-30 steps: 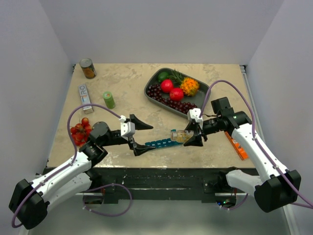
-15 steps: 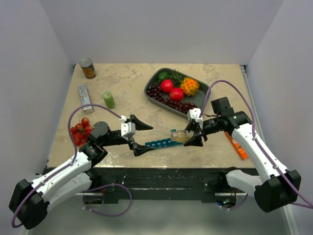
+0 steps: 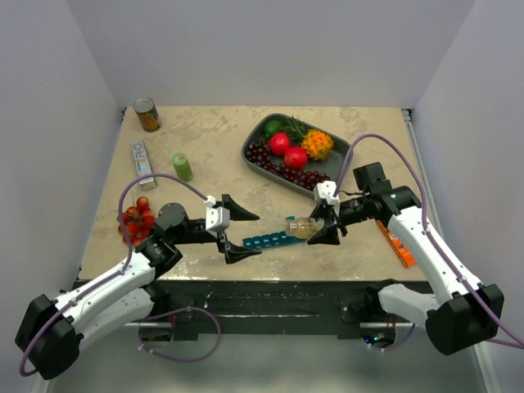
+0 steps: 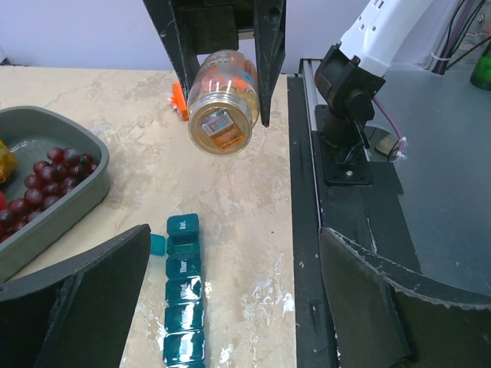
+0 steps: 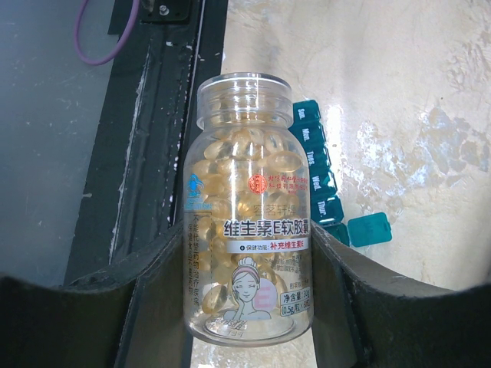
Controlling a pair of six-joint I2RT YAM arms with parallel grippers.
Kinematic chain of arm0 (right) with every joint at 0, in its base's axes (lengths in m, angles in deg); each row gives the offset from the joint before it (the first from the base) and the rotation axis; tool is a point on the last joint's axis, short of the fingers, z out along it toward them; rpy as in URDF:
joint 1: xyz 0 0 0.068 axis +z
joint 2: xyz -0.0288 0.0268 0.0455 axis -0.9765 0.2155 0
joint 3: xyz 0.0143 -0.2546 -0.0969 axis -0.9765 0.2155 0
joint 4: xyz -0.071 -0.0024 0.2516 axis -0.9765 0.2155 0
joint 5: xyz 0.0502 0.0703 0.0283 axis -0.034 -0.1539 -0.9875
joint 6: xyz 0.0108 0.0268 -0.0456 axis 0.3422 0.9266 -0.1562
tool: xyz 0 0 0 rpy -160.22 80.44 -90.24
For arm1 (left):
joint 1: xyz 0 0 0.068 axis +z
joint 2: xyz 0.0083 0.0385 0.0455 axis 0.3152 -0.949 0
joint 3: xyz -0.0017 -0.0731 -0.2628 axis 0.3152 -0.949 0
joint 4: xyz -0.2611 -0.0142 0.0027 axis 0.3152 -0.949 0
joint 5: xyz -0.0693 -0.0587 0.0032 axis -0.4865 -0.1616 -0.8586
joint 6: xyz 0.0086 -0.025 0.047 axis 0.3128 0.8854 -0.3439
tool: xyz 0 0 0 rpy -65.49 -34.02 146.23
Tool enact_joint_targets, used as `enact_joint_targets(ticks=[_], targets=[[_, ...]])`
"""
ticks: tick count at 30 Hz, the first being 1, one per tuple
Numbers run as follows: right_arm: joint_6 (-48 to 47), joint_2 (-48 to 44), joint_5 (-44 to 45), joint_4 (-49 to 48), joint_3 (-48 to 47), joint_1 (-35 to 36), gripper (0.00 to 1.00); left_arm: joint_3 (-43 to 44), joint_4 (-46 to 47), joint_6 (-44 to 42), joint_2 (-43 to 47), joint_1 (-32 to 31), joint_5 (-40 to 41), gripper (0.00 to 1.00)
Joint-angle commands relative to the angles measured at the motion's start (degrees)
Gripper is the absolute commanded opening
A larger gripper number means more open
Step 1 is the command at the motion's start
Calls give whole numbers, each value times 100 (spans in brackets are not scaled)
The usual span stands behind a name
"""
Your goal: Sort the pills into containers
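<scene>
My right gripper (image 3: 326, 226) is shut on a small clear bottle (image 3: 300, 227) full of tan-yellow pills (image 5: 245, 153). The bottle (image 5: 247, 222) has a clear cap. It is tipped on its side with its mouth toward the left, above the right end of the containers (image 3: 268, 241). These form a teal strip of lidded compartments (image 4: 182, 299) lying near the table's front edge. One compartment near the far end stands open, its lid (image 4: 156, 244) flipped aside. My left gripper (image 3: 250, 232) is open and straddles the strip's left part, with nothing between its fingers (image 4: 92, 299).
A grey tray (image 3: 254, 136) of cherries and fruit stands at the back right. A green bottle (image 3: 182, 167), a white box (image 3: 144, 162) and a can (image 3: 147, 115) are at the back left. Tomatoes (image 3: 135, 219) lie beside the left arm, and an orange box (image 3: 397, 244) lies under the right arm.
My left gripper has shifted slightly to the right along the strip. The right gripper and the bottle have not moved.
</scene>
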Motion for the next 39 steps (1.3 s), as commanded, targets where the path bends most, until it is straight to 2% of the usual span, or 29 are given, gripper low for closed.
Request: enact_joint_targets(ticks=[1, 8, 16, 21, 28, 39], targets=[[-24, -18, -320, -113, -30, -25, 0, 170, 397, -365, -162, -92, -98, 94], [-24, -18, -329, -113, -13, -25, 0, 345, 949, -268, -715, -320, 16, 93], [-24, -9, -329, -139, 5, -25, 0, 908, 1354, -277, -1638, -926, 473, 91], [-15, -18, -320, -140, 22, -25, 0, 1092, 1372, -365, -1823, -1085, 737, 88], [-6, -27, -329, -166, 40, -34, 0, 1172, 1354, -277, -1991, -1182, 1027, 78], [38, -27, -302, -218, 66, -25, 0, 1128, 1688, 215, -2026, -1340, 1282, 73]])
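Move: Off to the left hand's right, about 12 cm away, 2 cm farther out and nearly level, is the pill bottle, with its neck end turned towards this hand. The teal pill organizer lies on the table some 6 cm ahead, 6 cm right and 14 cm below; the fruit tray is roughly 31 cm ahead and 13 cm right, also below. From the right hand, the bottle is already in its fingers, its middle about 2 cm left. Dipping a centimetre or so and then recovering that height, the left hand travels about 7.5 cm to the right, straight towards the neck end of the bottle, easing a little forward late on. Its wide-open fingers narrow by about a fifth and come to straddle the neck, one on the far side and one on the near; no pinch is seen. The right hand stays still and keeps its grip on the bottle. ##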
